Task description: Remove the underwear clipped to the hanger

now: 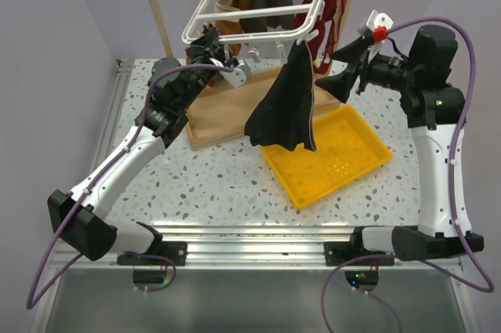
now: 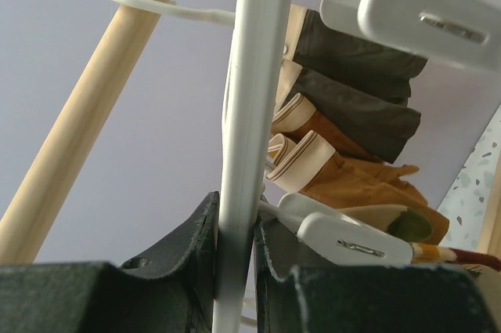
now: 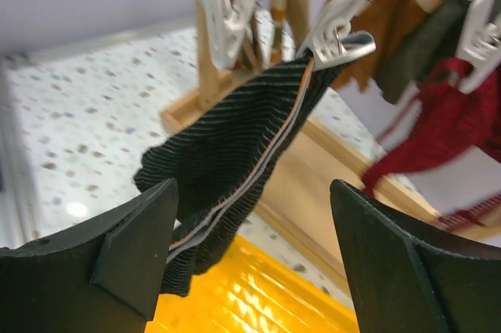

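Note:
The white hanger (image 1: 258,4) hangs from the wooden stand, and my left gripper (image 1: 213,49) is shut on one of its white bars (image 2: 243,153), which runs up between the fingers. Black underwear (image 1: 286,106) dangles from a front clip (image 3: 337,39) by one corner, over the yellow tray. Brown underwear (image 2: 352,180) and dark grey underwear (image 2: 352,59) with beige waistbands hang clipped further back. My right gripper (image 1: 334,69) stands open just right of the black underwear, which hangs beyond its spread fingers in the right wrist view (image 3: 227,153), untouched.
A yellow tray (image 1: 368,157) lies on the speckled table below the black underwear. The wooden stand's base (image 1: 223,117) and upright (image 2: 86,114) are behind it. A red bra (image 3: 438,129) hangs at the hanger's right end. Loose white clips (image 2: 423,12) dangle near my left gripper.

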Robot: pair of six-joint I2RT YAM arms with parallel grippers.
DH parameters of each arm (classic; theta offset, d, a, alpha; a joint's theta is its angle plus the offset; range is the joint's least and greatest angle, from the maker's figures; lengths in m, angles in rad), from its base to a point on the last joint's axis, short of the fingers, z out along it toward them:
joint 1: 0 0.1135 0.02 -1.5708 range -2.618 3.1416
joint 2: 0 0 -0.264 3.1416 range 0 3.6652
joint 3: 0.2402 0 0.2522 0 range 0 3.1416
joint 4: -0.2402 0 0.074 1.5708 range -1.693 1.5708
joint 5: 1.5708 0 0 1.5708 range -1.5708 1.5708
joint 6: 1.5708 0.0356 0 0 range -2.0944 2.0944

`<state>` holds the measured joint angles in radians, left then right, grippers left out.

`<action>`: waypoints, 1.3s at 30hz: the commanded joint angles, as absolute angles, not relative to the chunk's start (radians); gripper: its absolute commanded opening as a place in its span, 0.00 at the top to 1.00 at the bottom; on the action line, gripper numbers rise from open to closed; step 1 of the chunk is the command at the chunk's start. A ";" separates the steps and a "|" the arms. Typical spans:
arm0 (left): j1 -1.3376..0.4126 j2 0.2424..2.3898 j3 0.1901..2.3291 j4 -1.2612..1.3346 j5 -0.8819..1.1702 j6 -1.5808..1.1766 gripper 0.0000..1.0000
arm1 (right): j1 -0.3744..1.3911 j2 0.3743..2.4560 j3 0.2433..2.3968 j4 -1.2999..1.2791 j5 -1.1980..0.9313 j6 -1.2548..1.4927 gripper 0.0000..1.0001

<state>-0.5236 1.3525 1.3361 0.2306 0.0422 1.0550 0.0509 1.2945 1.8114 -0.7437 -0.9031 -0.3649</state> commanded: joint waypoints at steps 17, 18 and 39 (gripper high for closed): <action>-0.439 1.319 1.324 0.313 0.044 0.890 0.92 | 0.046 1.341 1.835 -0.334 -0.806 0.454 0.38; -0.437 1.319 1.322 0.314 0.051 0.888 0.92 | 0.048 1.348 1.833 -0.334 -0.795 0.462 0.41; -0.439 1.312 1.315 0.318 0.092 0.841 0.91 | 0.209 1.422 1.934 -0.414 -0.606 0.376 0.40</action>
<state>-0.4706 1.3350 1.3270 0.2543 0.1547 0.9634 0.1921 1.4124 1.8854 -0.4042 -0.6712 0.3912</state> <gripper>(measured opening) 0.228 0.597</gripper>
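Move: For the empty right hand, the clip holding the black underwear is about 6 cm ahead, 7 cm left and 5 cm higher. The underwear's middle hangs roughly 2 cm ahead, 10 cm left and 5 cm lower; the red garment is some 11 cm ahead, 3 cm left and nearly level. From the left hand, still gripping the hanger's near-left corner, that clip is about 20 cm right, level in reach, and 3 cm lower. Rolling some 30 degrees, the right hand rises about 5 cm, left and forward towards the clip, fingers narrowing. ##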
